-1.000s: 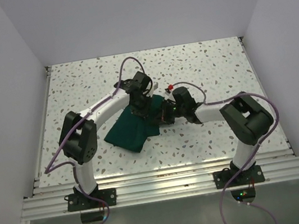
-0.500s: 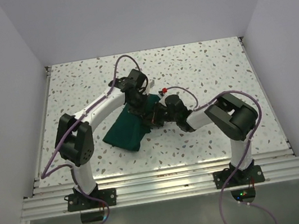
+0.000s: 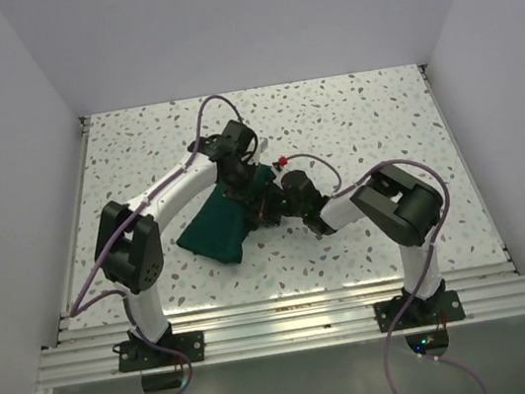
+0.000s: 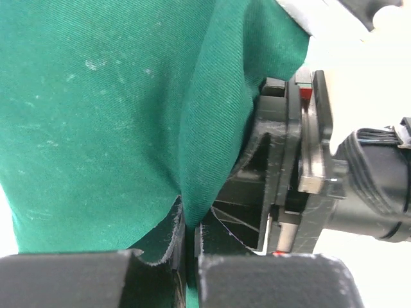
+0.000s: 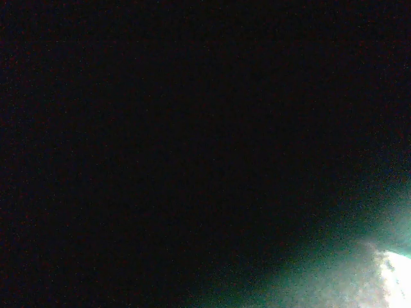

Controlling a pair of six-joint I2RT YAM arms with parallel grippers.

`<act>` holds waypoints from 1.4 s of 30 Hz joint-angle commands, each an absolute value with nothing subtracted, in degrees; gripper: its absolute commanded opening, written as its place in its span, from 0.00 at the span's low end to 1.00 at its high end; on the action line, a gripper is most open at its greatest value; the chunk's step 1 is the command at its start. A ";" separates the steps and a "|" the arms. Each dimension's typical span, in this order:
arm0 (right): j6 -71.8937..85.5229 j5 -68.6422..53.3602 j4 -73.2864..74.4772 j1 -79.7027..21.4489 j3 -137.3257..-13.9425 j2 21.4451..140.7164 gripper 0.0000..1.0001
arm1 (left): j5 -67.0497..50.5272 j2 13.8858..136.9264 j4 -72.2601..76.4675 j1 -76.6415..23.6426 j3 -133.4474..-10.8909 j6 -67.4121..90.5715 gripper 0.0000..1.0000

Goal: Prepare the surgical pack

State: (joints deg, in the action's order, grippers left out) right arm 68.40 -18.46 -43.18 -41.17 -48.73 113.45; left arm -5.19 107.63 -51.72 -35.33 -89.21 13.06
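Observation:
The surgical pack (image 3: pixel 210 231) is a dark green cloth bundle lying mid-table. My left gripper (image 3: pixel 242 189) stands over its far right corner. In the left wrist view that gripper (image 4: pixel 189 232) is shut on a raised fold of the green cloth (image 4: pixel 115 115). The black right gripper body (image 4: pixel 292 167) sits close beside that fold. From above, my right gripper (image 3: pixel 270 206) is pushed into the pack's right edge, its fingers hidden by cloth. The right wrist view is almost black, with a faint green glow of cloth (image 5: pixel 359 276) in the lower right corner.
The speckled tabletop (image 3: pixel 378 109) is boxed in by white walls on three sides. An aluminium rail (image 3: pixel 283 324) runs along the near edge by the arm bases. Purple cables loop above both arms.
The right arm has folded and slid left, driving its gripper further into the pack's edge. The left gripper and the cloth have barely moved.

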 commanded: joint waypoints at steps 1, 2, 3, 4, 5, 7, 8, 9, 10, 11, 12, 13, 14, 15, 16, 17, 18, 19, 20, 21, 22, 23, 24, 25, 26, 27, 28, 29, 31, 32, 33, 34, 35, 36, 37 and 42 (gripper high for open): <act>65.22 -16.42 -45.96 -38.86 -44.41 106.71 0.00 | -17.58 101.95 -48.60 -38.58 -91.14 17.23 0.00; 64.61 -16.70 -45.97 -38.67 -43.69 105.92 0.00 | -17.67 101.95 -48.86 -38.58 -91.06 17.14 0.00; 63.82 -17.48 -45.97 -38.67 -43.42 105.39 0.00 | -17.75 101.78 -48.87 -38.58 -90.97 17.23 0.00; 62.50 -18.10 -45.88 -38.93 -43.42 105.55 0.00 | -18.10 101.69 -48.87 -38.67 -90.79 17.49 0.00; 62.75 -18.54 -46.92 -39.11 -43.33 105.90 0.00 | -18.28 101.69 -48.69 -38.58 -90.79 17.66 0.00; 66.26 -18.54 -54.35 -39.29 -42.54 107.31 0.00 | -18.89 101.60 -48.60 -38.67 -90.97 18.28 0.00; 66.88 -17.07 -55.19 -39.37 -42.89 107.40 0.00 | -19.33 101.60 -48.78 -38.67 -91.31 18.54 0.00; 66.28 -16.01 -54.50 -39.72 -43.76 107.58 0.00 | -19.60 101.60 -48.95 -38.93 -91.58 18.81 0.00; 65.66 -15.04 -51.19 -40.86 -45.25 108.01 0.00 | -20.21 101.51 -48.96 -39.11 -92.37 19.50 0.00; 65.13 -12.68 -49.24 -41.65 -49.09 110.11 0.00 | -20.56 101.43 -48.61 -39.46 -92.72 19.77 0.00; 65.04 -10.74 -46.78 -42.97 -51.13 111.43 0.00 | -20.74 101.51 -48.43 -40.25 -93.33 20.30 0.00; 65.39 -9.33 -44.32 -43.41 -53.68 113.01 0.00 | -20.92 101.77 -48.43 -40.51 -93.60 20.56 0.00; 65.91 -7.40 -44.30 -43.68 -54.14 115.81 0.00 | -21.18 102.13 -48.34 -40.87 -93.60 20.74 0.00; 67.14 -6.60 -43.17 -43.59 -54.40 116.27 0.00 | -22.05 102.65 -48.25 -40.87 -93.52 21.18 0.00; 67.06 -6.07 -39.41 -43.68 -54.49 116.28 0.00 | -22.15 102.83 -48.25 -40.87 -93.43 21.18 0.00; 66.10 -6.06 -36.77 -43.68 -55.19 115.41 0.00 | -21.89 103.01 -48.16 -40.87 -93.34 21.18 0.00; 63.22 -5.54 -34.65 -43.59 -55.28 114.36 0.00 | -21.62 102.92 -47.99 -40.87 -92.82 21.01 0.00; 62.24 -5.36 -29.67 -43.68 -55.20 113.56 0.02 | -20.66 102.83 -47.81 -40.87 -92.38 20.92 0.00; 62.23 -5.36 -28.05 -43.51 -54.67 112.95 0.03 | -20.31 102.83 -47.64 -40.87 -91.94 20.83 0.00; 62.23 -5.80 -28.21 -42.72 -53.62 112.07 0.06 | -20.04 102.75 -47.64 -40.78 -90.98 20.31 0.00; 62.31 -7.80 -29.69 -42.37 -51.70 111.89 0.11 | -19.17 102.83 -47.64 -40.78 -90.27 20.13 0.00; 62.40 -9.13 -29.88 -41.84 -51.16 111.54 0.13 | -18.55 102.75 -47.64 -40.78 -89.57 19.78 0.00; 62.40 -10.62 -30.14 -41.14 -50.54 111.27 0.15 | -17.85 102.66 -47.64 -40.78 -87.91 19.08 0.00; 62.14 -13.33 -30.67 -40.70 -49.84 110.57 0.16 | -16.62 102.57 -47.55 -40.78 -87.19 18.64 0.00; 61.88 -13.88 -30.41 -40.52 -48.35 109.70 0.19 | -16.09 102.57 -47.29 -40.78 -86.32 18.28 0.00; 61.27 -14.32 -29.89 -40.08 -47.56 108.56 0.21 | -15.56 102.31 -47.11 -40.78 -84.83 17.50 0.00; 60.74 -15.02 -28.14 -39.82 -46.42 105.93 0.22 | -14.77 102.13 -46.94 -40.78 -84.12 17.14 0.00; 60.30 -16.25 -26.82 -39.55 -45.97 104.60 0.23 | -14.24 102.13 -46.41 -40.78 -83.42 16.96 0.14; 58.72 -17.66 -23.14 -38.76 -45.01 100.40 0.28 | -14.06 100.90 -45.36 -40.78 -80.87 16.96 0.26; 58.10 -18.45 -21.38 -38.41 -44.13 98.72 0.29 | -14.15 100.20 -44.31 -40.78 -80.16 16.96 0.33; 56.79 -18.54 -17.62 -37.63 -43.43 97.22 0.32 | -14.76 99.67 -43.77 -40.78 -78.85 17.22 0.36; 56.08 -18.63 -15.58 -37.18 -42.46 94.16 0.33 | -15.11 99.06 -42.46 -40.87 -78.23 17.23 0.38; 55.55 -19.68 -13.99 -36.66 -42.10 93.00 0.35 | -15.03 98.10 -42.10 -40.96 -77.70 17.31 0.41; 54.59 -20.30 -12.67 -35.26 -41.66 92.03 0.38 | -15.64 97.65 -41.66 -40.96 -77.09 17.58 0.42; 54.06 -21.09 -10.83 -34.55 -41.05 90.89 0.40 | -15.64 97.12 -41.31 -40.96 -76.82 17.67 0.43; 48.88 -23.20 -1.77 -29.90 -41.04 83.77 0.41 | -16.69 93.87 -38.85 -41.04 -76.29 18.63 0.46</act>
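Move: Between the left fingers is already the folded edge of the green drape; the wrapped pack's middle lies about 5 cm left of that hand, 3 cm back and some 4 cm below. The right fingers are already shut in the folds: the pinched edge is roughly 3 cm left of them and 3 cm farther out, the pack's middle some 8 cm left and level. The drape's far corner is about 11 cm ahead of the right hand and 4 cm to its right. Working the tuck together, both hands draw right, slightly back and up about 2.5 cm, then go back left, the right one pushing its shut fingertips into the fold a little farther than before. The right then opens and pulls out rightward, about 12 cm, tipping its fingers down; the left opens just after, lets go of the edge and slides back and right some 5 cm. ##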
